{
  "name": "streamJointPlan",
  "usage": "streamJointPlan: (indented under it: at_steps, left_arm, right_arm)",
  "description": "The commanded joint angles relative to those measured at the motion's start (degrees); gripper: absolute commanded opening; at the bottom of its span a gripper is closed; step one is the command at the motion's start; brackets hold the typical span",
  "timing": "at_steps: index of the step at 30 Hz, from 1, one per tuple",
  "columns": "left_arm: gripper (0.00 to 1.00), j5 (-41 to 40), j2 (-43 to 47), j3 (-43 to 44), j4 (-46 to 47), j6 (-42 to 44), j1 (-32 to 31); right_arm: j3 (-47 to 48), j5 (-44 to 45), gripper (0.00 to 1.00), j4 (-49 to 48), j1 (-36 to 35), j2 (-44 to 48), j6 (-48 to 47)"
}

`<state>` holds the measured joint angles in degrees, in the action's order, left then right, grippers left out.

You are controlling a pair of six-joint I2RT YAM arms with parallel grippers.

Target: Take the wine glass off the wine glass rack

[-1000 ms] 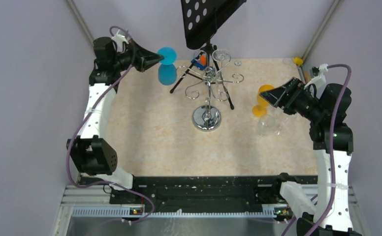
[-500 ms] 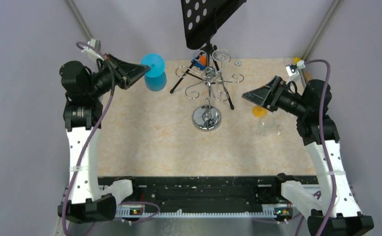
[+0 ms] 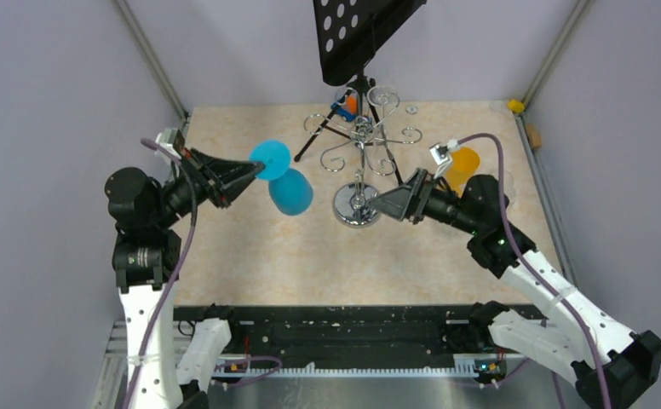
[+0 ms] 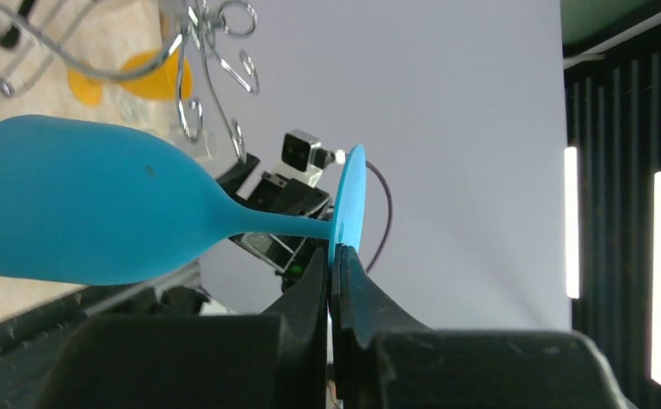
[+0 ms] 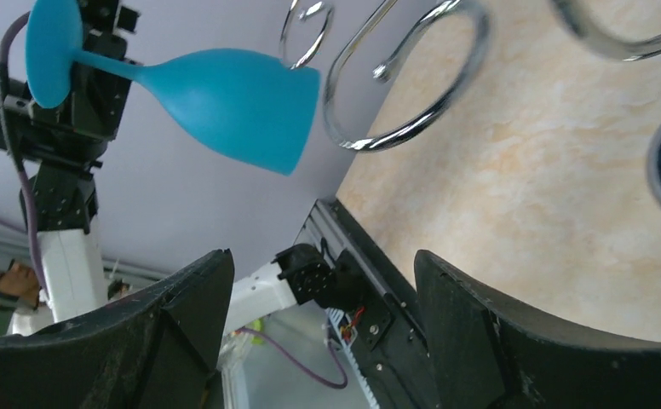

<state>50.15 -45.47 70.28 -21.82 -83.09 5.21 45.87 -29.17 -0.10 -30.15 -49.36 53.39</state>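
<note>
My left gripper is shut on the round foot of a blue wine glass and holds it in the air, tilted on its side, left of the rack. In the left wrist view the fingertips pinch the foot's edge, with the blue glass stretching out to the left. The chrome wine glass rack stands at the back middle on its round mirrored base. My right gripper is open and empty, just right of that base. In the right wrist view it faces the blue glass past a scrolled rack arm.
A black tripod stand with a perforated plate stands behind the rack. An orange glass stands on the table behind my right arm. Small blue and orange parts lie under the tripod. Grey walls close in on three sides.
My left arm has carried the blue glass from the back left forward. My right arm has swung left from the orange glass to the rack's base.
</note>
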Motion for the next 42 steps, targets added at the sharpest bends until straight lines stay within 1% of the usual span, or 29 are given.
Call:
streamJointPlan:
  at_steps: [1,3,6,9,12,16,21,25,27,33,36,40,42]
  left_arm:
    - [0.0,4.44,4.95,-5.67,5.07,-14.03,-0.12]
    - [0.0,5.84,6.49,-8.16,7.63,-17.88,-0.12]
    - [0.0,8.12,7.67,-11.6,14.46,-24.62,-0.12]
    - [0.0,9.41,8.12,-13.57,22.64,-31.13,-0.12]
    - [0.0,10.29,7.93,-13.06,25.2,-33.19,-0.12]
    - [0.0,10.26,7.8,-13.01,27.65,-34.78,-0.12]
    - [0.0,7.68,7.38,-12.83,32.21,-35.41,-0.12]
    - [0.0,6.32,6.85,-12.1,35.68,-36.02,-0.12]
    - [0.0,6.28,6.61,-11.49,36.42,-36.11,-0.12]
    - [0.0,5.96,5.43,-9.21,42.05,-37.2,-0.12]
    - [0.0,6.45,5.06,-7.99,42.31,-36.74,-0.2]
    - [0.0,6.85,5.61,-7.96,41.39,-36.13,-0.2]
    - [0.0,6.86,5.92,-8.1,40.6,-35.66,-0.2]
  right_arm:
    - [-2.4,8.89,0.8,-14.43,-9.16,-1.12,1.86]
    - [-3.11,10.08,0.81,-18.78,-12.47,-3.45,1.9]
    - [-3.34,11.61,0.81,-24.09,-16.52,-6.78,2.0]
    - [-3.46,13.58,0.82,-27.98,-18.72,-8.97,2.04]
    - [-3.29,13.83,0.82,-30.4,-19.12,-10.22,2.85]
    - [-3.72,12.05,0.81,-37.06,-19.42,-10.88,4.75]
    - [-3.15,6.55,0.77,-49.29,-19.79,-12.78,9.68]
    - [-1.21,4.67,0.74,-52.18,-20.2,-14.13,11.91]
    - [-0.77,4.38,0.7,-54.31,-20.43,-14.43,12.72]
    - [-0.04,3.29,0.51,-63.58,-20.56,-15.93,17.49]
    - [1.12,2.5,0.44,-67.61,-20.66,-16.63,19.13]
    - [3.18,1.21,0.33,-70.51,-20.8,-17.14,19.58]
    - [4.22,0.65,0.3,-71.45,-20.74,-17.13,19.48]
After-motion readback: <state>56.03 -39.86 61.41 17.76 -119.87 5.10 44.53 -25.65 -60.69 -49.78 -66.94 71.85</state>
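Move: The blue wine glass already hangs foot-up from the left fingers, its bowl about 10 cm below that hand, 5 cm to its right and level fore and aft. From the right hand the bowl is some 18 cm left, hardly ahead and roughly 4 cm higher. The wine glass rack stands about 17 cm ahead and 3 cm left of the right hand, its middle 12 cm lower; a yellow glass stands about 22 cm ahead, 22 cm right and 20 cm lower. The right hand, open wide, sweeps about 8 cm left towards the blue bowl, easing back, then climbs some 12 cm while drawing farther back, its fingers tilting up by some 35 degrees and closing to about a third open around the rim, still short of a grip. The left hand keeps its pinch on the foot, draws back and, after a small dip, rises, rolling to swing the bowl up towards the right hand. ##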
